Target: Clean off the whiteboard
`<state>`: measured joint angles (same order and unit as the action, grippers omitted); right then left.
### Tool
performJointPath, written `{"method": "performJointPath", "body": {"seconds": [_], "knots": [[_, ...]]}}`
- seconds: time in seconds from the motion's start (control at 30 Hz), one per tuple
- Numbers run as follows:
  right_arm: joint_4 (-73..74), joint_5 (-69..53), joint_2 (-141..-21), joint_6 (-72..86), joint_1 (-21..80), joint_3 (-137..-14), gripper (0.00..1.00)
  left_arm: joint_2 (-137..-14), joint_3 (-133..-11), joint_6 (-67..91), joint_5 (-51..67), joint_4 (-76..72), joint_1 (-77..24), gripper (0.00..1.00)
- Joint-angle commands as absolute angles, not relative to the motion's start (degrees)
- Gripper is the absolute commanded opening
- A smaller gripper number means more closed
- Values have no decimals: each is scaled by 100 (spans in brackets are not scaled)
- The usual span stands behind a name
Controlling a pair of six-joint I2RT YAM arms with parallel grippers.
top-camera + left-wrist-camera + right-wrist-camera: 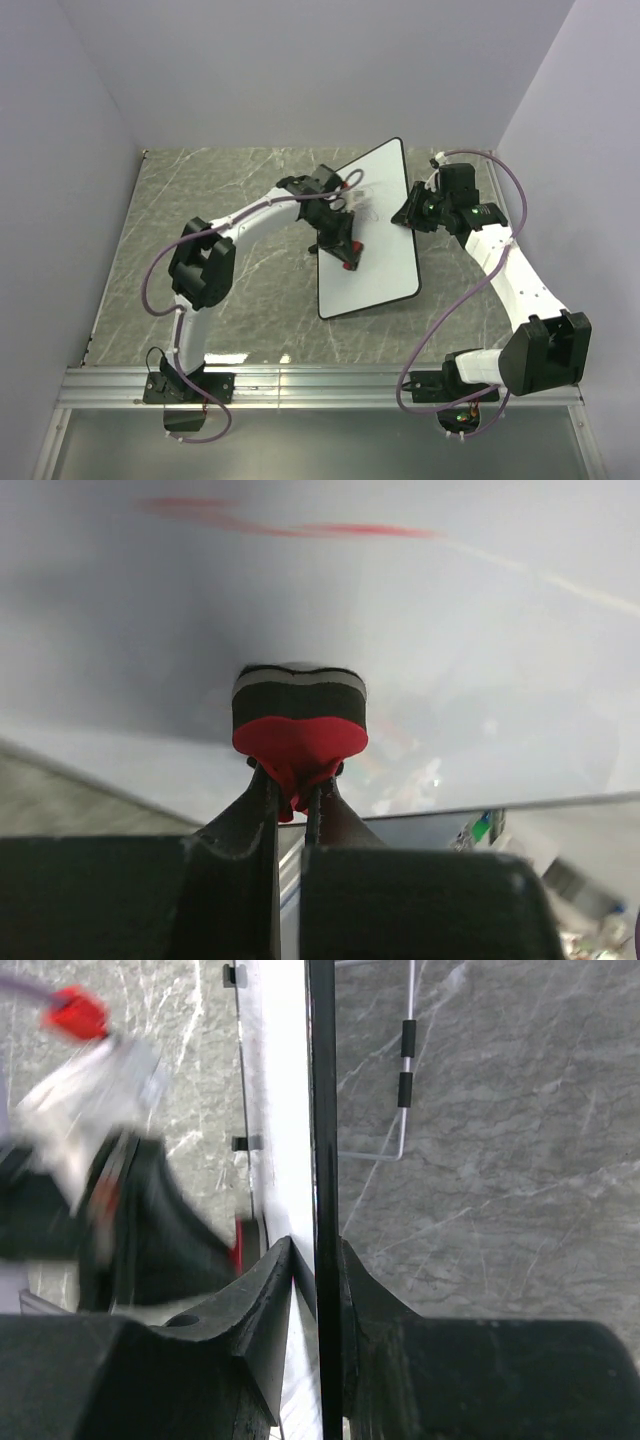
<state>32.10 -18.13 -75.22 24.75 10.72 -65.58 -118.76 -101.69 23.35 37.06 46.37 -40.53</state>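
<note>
The whiteboard (385, 255) lies slanted across the marble table, with faint red writing (362, 203) near its far end. In the left wrist view the writing (290, 526) is a red streak at the top of the white surface (470, 630). My left gripper (345, 256) (293, 782) is shut on a red and black eraser (300, 723), whose pad is pressed against the board. My right gripper (410, 214) (316, 1252) is shut on the whiteboard's black right edge (321, 1070), one finger on each face.
A thin wire stand (405, 1070) shows behind the board. The left arm (95, 1200) appears blurred on the board's front side. Grey walls close in the table (230, 180) on three sides, and a metal rail (320, 385) runs along the near edge.
</note>
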Motion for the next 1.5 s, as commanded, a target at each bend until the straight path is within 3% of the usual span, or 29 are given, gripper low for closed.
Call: {"method": "performJointPath", "body": {"seconds": [0.0,0.27,0.53,0.67,0.87,1.47], "knots": [[3683,-2602,-7611,2373,1670,-6530,0,-12427,-9633,2479,2743,3955,-3684,0],[3726,-2610,-7603,2347,1670,-6548,0,-13096,-10572,2303,2654,4157,-3621,0],[3797,-2628,-7568,2320,1670,-6399,0,-12745,-11759,2566,2997,3815,-3990,0],[3823,-2610,-7515,2303,1670,-6276,0,-12515,-12023,3067,3032,2972,-4087,0],[3893,-2566,-7471,2268,1679,-6205,0,-13516,-13491,3234,3251,3612,-4104,0],[3955,-2593,-7471,2127,1679,-6337,0,-14010,-11549,1653,2399,4913,-3647,0]]}}
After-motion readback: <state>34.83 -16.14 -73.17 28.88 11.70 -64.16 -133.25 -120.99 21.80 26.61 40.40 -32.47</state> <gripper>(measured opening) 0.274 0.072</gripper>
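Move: The left hand holds the red eraser on the sloping whiteboard, which rises to the right. The middle of the red writing is about 10 cm ahead, 5 cm right and 2 cm higher; the board's low left edge runs some 7 cm to the left and 7 cm lower, level fore and aft, and its near edge is about 14 cm back, 3 cm right, at about the same height. From the right hand, pinching the high right edge, the writing lies about 5 cm ahead, 8 cm left and 7 cm lower. Keeping the gripped eraser against the board, the left hand wipes in a zigzag that works about 15 cm forward: a short stroke down-slope to the left, a long one up-slope to the right (some 12 cm across and 14 cm up), then back down-left towards the low edge. The right hand keeps its pinch on the opposite edge, easing back about 1.5 cm. ##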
